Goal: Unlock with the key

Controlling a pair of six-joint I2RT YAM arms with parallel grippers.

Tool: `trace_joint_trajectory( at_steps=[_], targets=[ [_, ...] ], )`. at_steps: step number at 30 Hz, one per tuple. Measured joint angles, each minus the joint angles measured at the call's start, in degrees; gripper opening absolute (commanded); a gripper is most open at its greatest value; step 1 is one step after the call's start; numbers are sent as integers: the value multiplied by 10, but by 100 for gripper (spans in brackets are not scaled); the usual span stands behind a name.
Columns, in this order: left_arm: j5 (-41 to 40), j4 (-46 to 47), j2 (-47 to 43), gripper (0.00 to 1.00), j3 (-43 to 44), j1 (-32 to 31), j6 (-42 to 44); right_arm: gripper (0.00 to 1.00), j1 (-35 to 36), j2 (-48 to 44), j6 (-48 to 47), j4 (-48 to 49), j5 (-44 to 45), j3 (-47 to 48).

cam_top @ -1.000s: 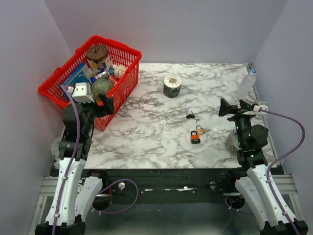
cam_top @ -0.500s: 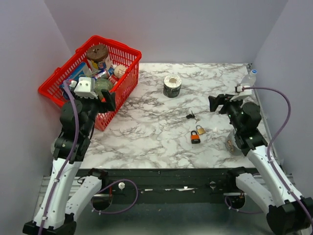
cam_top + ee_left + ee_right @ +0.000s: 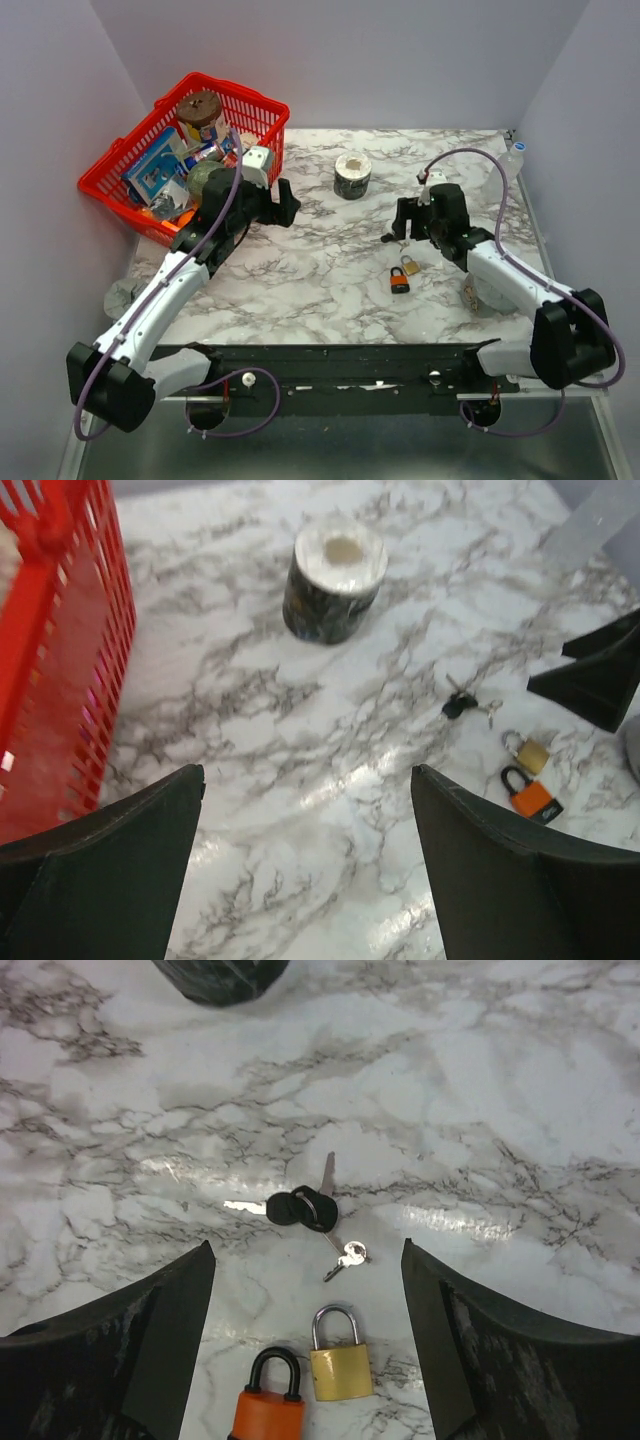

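Note:
The key (image 3: 300, 1207) has a black head and a thin silvery blade. It lies flat on the marble table on a ring with a second black-headed key and a small silver key (image 3: 350, 1255). It also shows in the top view, key (image 3: 390, 238), and in the left wrist view, key (image 3: 460, 702). Just near of it lie a brass padlock (image 3: 340, 1370) and an orange-and-black padlock (image 3: 270, 1412), both with shackles closed. My right gripper (image 3: 307, 1245) hovers open over keys and padlocks, holding nothing. My left gripper (image 3: 308, 775) is open over bare marble, well left of the key.
A red basket (image 3: 120, 185) full of items stands at the back left. A dark tape roll (image 3: 352, 176) sits at the back middle and a clear bottle (image 3: 510, 160) at the back right. A grey roll (image 3: 478, 292) lies beside the right arm.
Both arms have swung in from the table's sides toward the middle. The right gripper now hangs over the key and padlocks; the left one has left the basket.

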Motion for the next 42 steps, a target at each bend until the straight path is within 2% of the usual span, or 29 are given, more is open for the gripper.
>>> trace_joint_trajectory(
  at_steps=[5, 13, 29, 37, 42],
  targets=[
    [17, -4, 29, 93, -28, -14, -17, 79, 0, 69, 18, -16, -2, 11],
    [27, 27, -1, 95, -28, -19, -28, 66, 0, 154, 25, -20, -12, 64],
    [27, 31, -2, 95, -28, -19, -33, 59, 24, 247, 28, -29, -17, 117],
    [28, 31, 3, 95, -28, -20, -36, 56, 28, 262, 38, -43, 21, 119],
    [28, 31, 6, 95, -28, -20, -36, 49, 28, 279, 43, -46, 37, 128]
  ],
)
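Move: The bunch of keys lies about 4 cm ahead of the right hand, 3 cm to its left and some 13 cm below. At that same table level, the brass padlock is roughly 2 cm back and 2 cm right of the hand, the orange padlock 6 cm back and 1 cm left. The white-topped roll stands about 18 cm ahead, 12 cm left. From the left hand the keys are roughly 7 cm ahead, 23 cm right and 28 cm below. Down onto the keys, fast at first and then slower: the right hand sinks about 11 cm, easing 3 cm forward and a little left, while its fingers tip some 20 degrees more steeply down and narrow to about half open around the black key heads, still without a clear touch. The left hand dips, comes most of the way back up and shifts 2 cm right, staying wide open. ##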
